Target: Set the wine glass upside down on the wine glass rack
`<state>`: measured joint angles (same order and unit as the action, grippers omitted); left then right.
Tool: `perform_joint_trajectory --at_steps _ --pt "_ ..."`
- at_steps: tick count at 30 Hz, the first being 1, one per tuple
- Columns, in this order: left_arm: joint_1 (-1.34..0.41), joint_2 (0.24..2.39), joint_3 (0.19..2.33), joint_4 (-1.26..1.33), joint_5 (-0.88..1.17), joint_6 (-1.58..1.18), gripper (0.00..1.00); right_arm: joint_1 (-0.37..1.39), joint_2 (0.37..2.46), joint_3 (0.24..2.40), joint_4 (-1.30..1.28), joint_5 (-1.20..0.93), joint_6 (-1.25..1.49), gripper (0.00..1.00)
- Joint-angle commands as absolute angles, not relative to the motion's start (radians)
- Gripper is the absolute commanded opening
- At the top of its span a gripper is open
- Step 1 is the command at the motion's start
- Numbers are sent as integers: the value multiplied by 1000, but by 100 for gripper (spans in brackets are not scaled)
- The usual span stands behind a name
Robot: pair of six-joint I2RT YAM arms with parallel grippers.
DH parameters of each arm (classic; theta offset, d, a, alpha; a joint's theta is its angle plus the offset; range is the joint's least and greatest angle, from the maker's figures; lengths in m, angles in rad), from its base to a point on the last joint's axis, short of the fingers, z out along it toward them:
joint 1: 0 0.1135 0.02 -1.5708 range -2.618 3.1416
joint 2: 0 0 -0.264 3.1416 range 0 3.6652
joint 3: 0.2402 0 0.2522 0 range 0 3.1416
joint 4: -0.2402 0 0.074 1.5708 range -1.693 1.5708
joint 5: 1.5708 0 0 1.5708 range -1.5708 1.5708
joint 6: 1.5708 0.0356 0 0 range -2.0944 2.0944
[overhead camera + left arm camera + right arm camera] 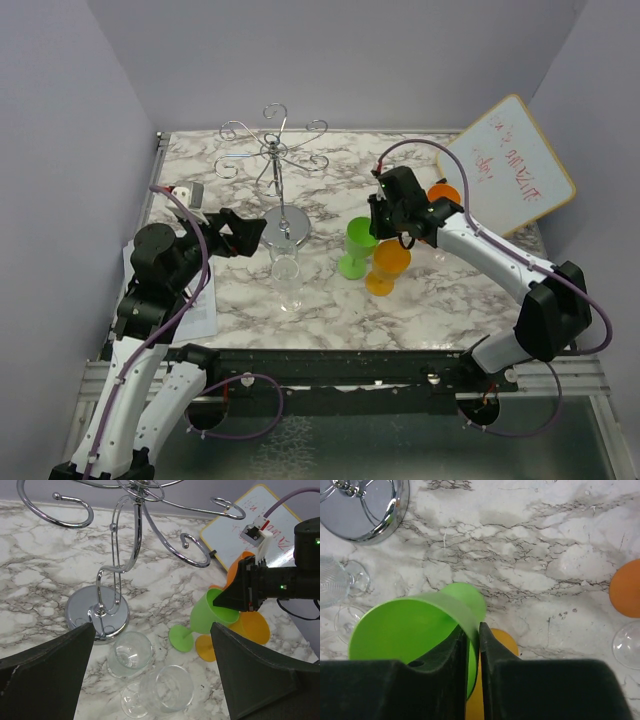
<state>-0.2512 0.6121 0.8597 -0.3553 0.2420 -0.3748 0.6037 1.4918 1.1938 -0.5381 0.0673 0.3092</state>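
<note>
The silver wire wine glass rack (277,152) stands at the back middle on its round chrome base (286,228); it also shows in the left wrist view (120,555). My right gripper (386,224) is shut on the rim of a green wine glass (358,243), which is tilted with its foot on the marble. In the right wrist view the fingers (492,655) pinch the green rim (405,630). My left gripper (248,232) is open and empty, left of the rack base and above two clear glasses (167,687).
An orange glass (388,264) stands right beside the green one. Two clear glasses (287,272) stand in front of the rack base. Another orange glass (443,192) and a whiteboard (510,165) are at the back right. Papers lie at the left edge.
</note>
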Motion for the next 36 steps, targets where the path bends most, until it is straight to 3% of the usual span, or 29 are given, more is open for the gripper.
perform_joint_trajectory --at_steps 1,4,14,23,32,36 --pt "-255 613 881 -337 279 -395 99 626 1494 1240 -503 147 287 11" --pt "-255 618 894 -341 290 -419 99 635 1455 1230 -458 188 271 1" --pt "-255 651 1023 -294 494 -569 99 637 1152 1044 -123 234 253 1" --pt "-255 820 1322 -252 714 -742 99 636 778 804 154 330 268 1" --pt "-277 978 1318 -60 666 -974 99 635 597 707 364 368 425 1" --pt "-417 1028 1272 66 509 -1083 99 636 585 684 474 361 518 1"
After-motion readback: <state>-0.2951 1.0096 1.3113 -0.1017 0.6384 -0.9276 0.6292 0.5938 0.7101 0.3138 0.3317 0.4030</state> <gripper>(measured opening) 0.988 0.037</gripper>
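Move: The green wine glass stands with its rim's right edge at the right fingertips, its middle about 3 cm left and 7 cm below that hand. From the same hand, the yellow-orange glass is about 5 cm back, 2 cm right and 7 cm below; the rack is some 9 cm ahead, 18 cm left. The green glass is roughly 9 cm ahead, 19 cm right and 24 cm below the left hand, the rack some 19 cm ahead, 3 cm right and 15 cm below. The green glass's rim is pinched as the right fingers finish closing, one inside the bowl, one outside; the right hand then lifts it some 27 cm, drawing right and back while the wrist tips sharply up. The open left hand rises about 18 cm while drawing back, then comes forward again, working right throughout towards the glass and turning clockwise as it rolls left side down. ##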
